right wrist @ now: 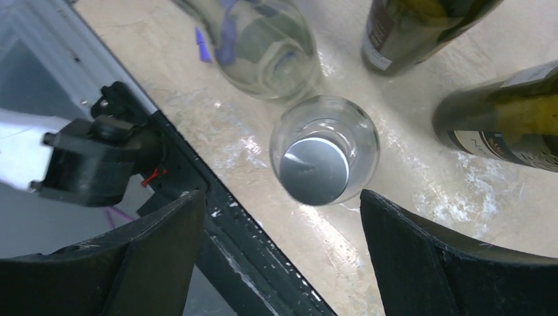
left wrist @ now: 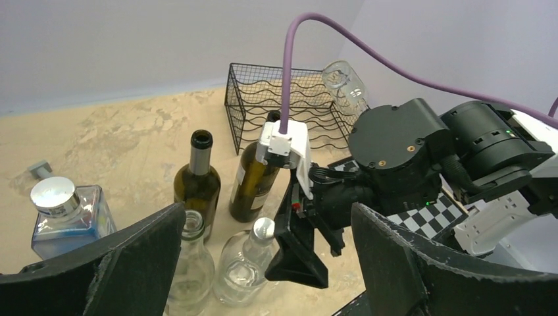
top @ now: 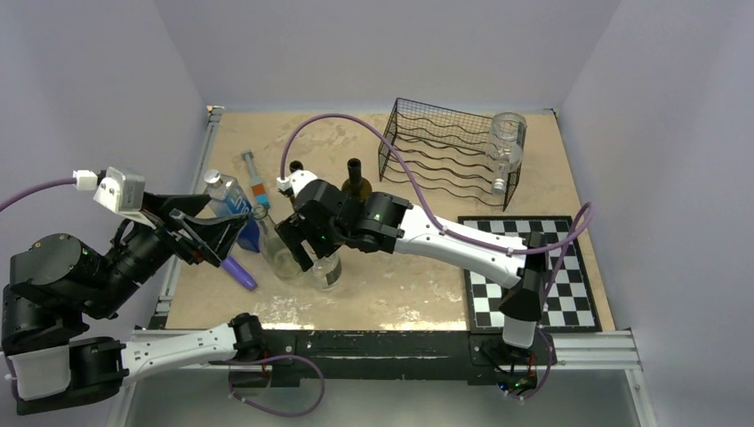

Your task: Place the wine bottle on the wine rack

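The black wire wine rack (top: 436,147) stands at the back right, with a clear bottle (top: 507,147) lying on its right end. Two dark green wine bottles (top: 356,183) (top: 296,169) stand upright mid-table. In front of them stand a clear capped bottle (top: 328,271) and a clear uncapped one (top: 283,258). My right gripper (top: 307,253) hangs open just above the capped bottle. From the right wrist, its silver cap (right wrist: 314,170) lies just ahead of the spread fingers (right wrist: 421,257), not between them. My left gripper (top: 222,236) is open and empty at the left.
A blue square bottle (top: 222,191) with a silver cap and a purple object (top: 238,272) sit by the left gripper. A small tube (top: 255,178) lies behind them. A chessboard (top: 560,280) lies at the front right. The table's black front rail (right wrist: 250,263) runs along the near edge.
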`<state>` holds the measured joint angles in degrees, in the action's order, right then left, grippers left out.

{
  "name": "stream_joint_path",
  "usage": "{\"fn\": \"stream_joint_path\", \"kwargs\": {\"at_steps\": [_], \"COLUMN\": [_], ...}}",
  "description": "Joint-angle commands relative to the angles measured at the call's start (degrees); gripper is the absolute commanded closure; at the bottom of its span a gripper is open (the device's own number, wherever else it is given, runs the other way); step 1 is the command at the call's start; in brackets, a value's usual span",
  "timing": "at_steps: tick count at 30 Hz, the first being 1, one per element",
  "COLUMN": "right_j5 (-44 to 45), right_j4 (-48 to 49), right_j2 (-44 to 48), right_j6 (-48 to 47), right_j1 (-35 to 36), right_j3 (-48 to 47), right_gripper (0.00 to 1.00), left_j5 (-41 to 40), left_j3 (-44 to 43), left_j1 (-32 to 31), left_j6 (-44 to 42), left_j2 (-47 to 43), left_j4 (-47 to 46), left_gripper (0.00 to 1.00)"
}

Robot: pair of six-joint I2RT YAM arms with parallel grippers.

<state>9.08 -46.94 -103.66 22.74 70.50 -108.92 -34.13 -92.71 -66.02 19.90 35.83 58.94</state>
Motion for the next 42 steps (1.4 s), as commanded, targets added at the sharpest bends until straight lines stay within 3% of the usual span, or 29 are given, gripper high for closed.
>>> {"fn": "stream_joint_path", "kwargs": {"at_steps": [1,9,16,29,33,37,42], "right_j5": [7.86,11.94,11.73,11.24,10.87,10.69,9.31], "right_j4": [-4.20,-3.68,-0.99,4.72,4.72,3.61,2.53], "right_j2": [-2.65,-6.03,-6.44,-4.38,-4.55,-3.44,1.24], "right_j6": [3.65,3.00,0.05,-2.92,-3.35,-3.32,-2.99], "right_j1": [0.56,0.60,0.60,0.57,0.60,0.60,0.56], "right_j3": [-4.55,-4.68,-2.31,3.73,3.80,4.34,7.19], "right_gripper": [0.11,0.20,0.35,0.47,0.69,1.00,1.00], "left_j5": [0.43,-0.50,-1.55,-1.62,-1.10,-0.38,0.78], "left_j3": [1.49,1.73,2.69,6.68,8.75,9.93,12.21], "left_j1": [0.11,0.12,0.10,0.10,0.10,0.10,0.10], "left_j6": [1.80,6.02,10.38,14.62,15.78,16.38,16.36], "left_j2": [-2.22,-3.71,-2.40,-2.89,-4.33,-5.43,-6.08], "left_j4": [2.87,6.51,8.14,9.60,10.26,10.82,10.00], "left_gripper": [0.01,0.01,0.01,0.01,0.01,0.01,0.01]}}
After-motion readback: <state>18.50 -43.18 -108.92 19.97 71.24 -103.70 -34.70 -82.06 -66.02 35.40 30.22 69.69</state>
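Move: The clear bottle with the white cap stands upright below the right hand, its middle about 3 cm ahead and 14 cm down. The open-necked clear bottle stands some 9 cm to its left and 3 cm farther out; the left green bottle about 13 cm beyond it and 3 cm left, the right green bottle 12 cm beyond and 8 cm right. From the left hand, the capped bottle lies about 8 cm ahead, 13 cm right and 33 cm below. Right hand sinks about 7 cm, slightly forward, and pinches the capped bottle's neck; left lowers 9 cm, tipping down. ##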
